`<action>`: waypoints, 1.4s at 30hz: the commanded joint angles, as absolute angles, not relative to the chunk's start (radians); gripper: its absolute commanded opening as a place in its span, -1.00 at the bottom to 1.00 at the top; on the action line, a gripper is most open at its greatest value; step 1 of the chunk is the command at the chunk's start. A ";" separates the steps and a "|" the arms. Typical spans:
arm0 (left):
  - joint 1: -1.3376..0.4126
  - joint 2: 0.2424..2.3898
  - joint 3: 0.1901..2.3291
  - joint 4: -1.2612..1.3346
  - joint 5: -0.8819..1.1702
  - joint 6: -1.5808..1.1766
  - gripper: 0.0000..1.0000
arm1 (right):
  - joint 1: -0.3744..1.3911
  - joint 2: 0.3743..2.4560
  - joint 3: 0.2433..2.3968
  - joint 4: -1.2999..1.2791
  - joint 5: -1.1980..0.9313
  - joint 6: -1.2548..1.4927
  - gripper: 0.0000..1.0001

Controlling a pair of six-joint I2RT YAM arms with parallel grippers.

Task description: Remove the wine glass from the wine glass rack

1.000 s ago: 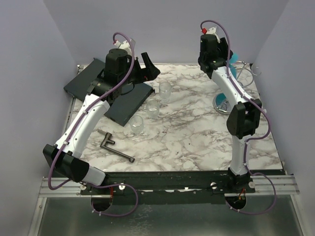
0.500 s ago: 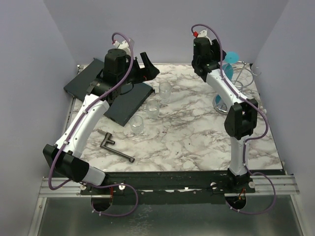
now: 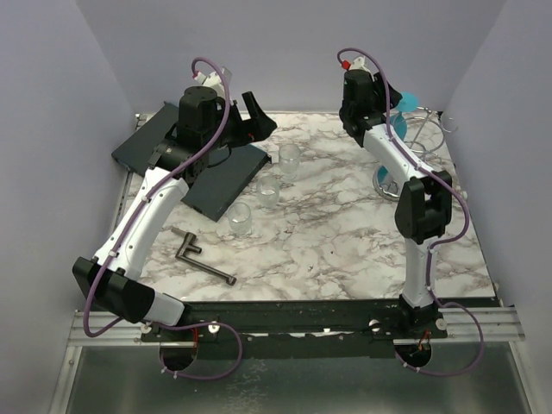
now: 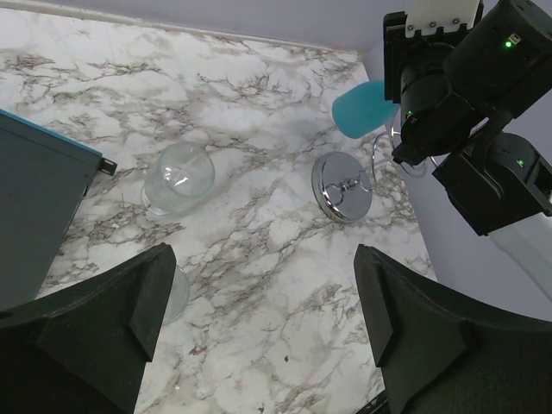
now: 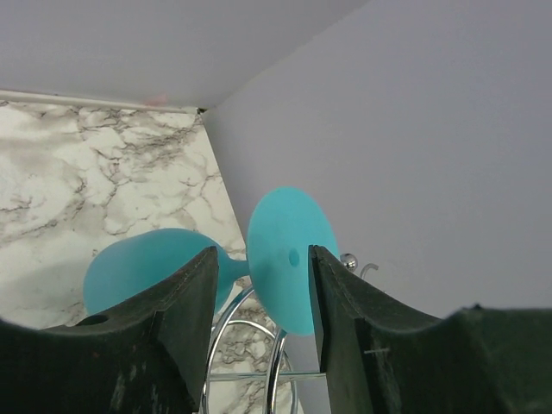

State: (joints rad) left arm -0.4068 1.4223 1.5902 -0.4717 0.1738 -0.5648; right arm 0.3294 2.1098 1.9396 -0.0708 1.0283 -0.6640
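A teal wine glass (image 5: pixel 289 259) lies sideways at the top of the chrome wine glass rack (image 5: pixel 276 362), in the table's far right corner. My right gripper (image 5: pixel 263 285) is up there with its jaws standing apart on either side of the glass's stem and round foot. The right finger overlaps the foot's edge, and a gap shows by the left finger. From above, the wine glass (image 3: pixel 405 102) peeks out beside the right wrist, over the wine glass rack (image 3: pixel 423 142). My left gripper (image 3: pixel 254 116) hovers wide open and holds nothing over the far left of the table.
Three clear tumblers (image 3: pixel 290 159) (image 3: pixel 269 190) (image 3: pixel 239 220) stand left of centre. A dark flat board (image 3: pixel 198 159) lies at the back left, and a grey L-shaped tool (image 3: pixel 198 259) lies near the front left. The right wall is close behind the rack.
My right wrist has shifted a little left by the rack and its jaws have narrowed round the glass's foot. The left arm has barely moved.
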 commanded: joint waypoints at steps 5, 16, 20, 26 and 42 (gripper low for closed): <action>-0.397 1.384 1.577 -0.453 0.201 -0.569 0.85 | 0.311 2.104 1.917 -0.012 1.056 -0.701 -0.07; -0.393 1.378 1.566 -0.448 0.202 -0.569 0.84 | 0.307 2.099 1.901 0.033 1.064 -0.731 -0.21; -0.391 1.377 1.565 -0.445 0.207 -0.571 0.85 | 0.306 2.101 1.893 0.049 1.067 -0.744 -0.27; -0.388 1.372 1.561 -0.444 0.207 -0.571 0.85 | 0.306 2.101 1.889 0.058 1.071 -0.753 -0.37; -0.383 1.365 1.554 -0.438 0.211 -0.574 0.85 | 0.307 2.098 1.875 0.109 1.087 -0.791 -0.83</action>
State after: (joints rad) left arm -0.3916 1.3926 1.5627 -0.4576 0.1928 -0.5686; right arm 0.3119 2.1098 1.8881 0.0456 1.0515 -0.7635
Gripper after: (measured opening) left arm 0.923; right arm 0.120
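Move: The teal foot of the hanging wine glass lies almost at the right fingertips, roughly 1 cm ahead and 3 cm to the right, at about their height. Its teal bowl hangs some 8 cm below the hand, about 1 cm back and 1 cm right. The rack's upper wire rings are some 6 cm back, 7 cm right and 2 cm lower. From the idle left hand the foot is about 38 cm right, 14 cm ahead and 6 cm lower. Ease the half-open right gripper about 1 cm to the right so the teal foot comes between the fingertips. Then hold the hand in place, with hardly any turn of the wrist, and close the fingers steadily until nearly shut, pinching the edge of the foot, one finger on its upper face and the other beneath it. ##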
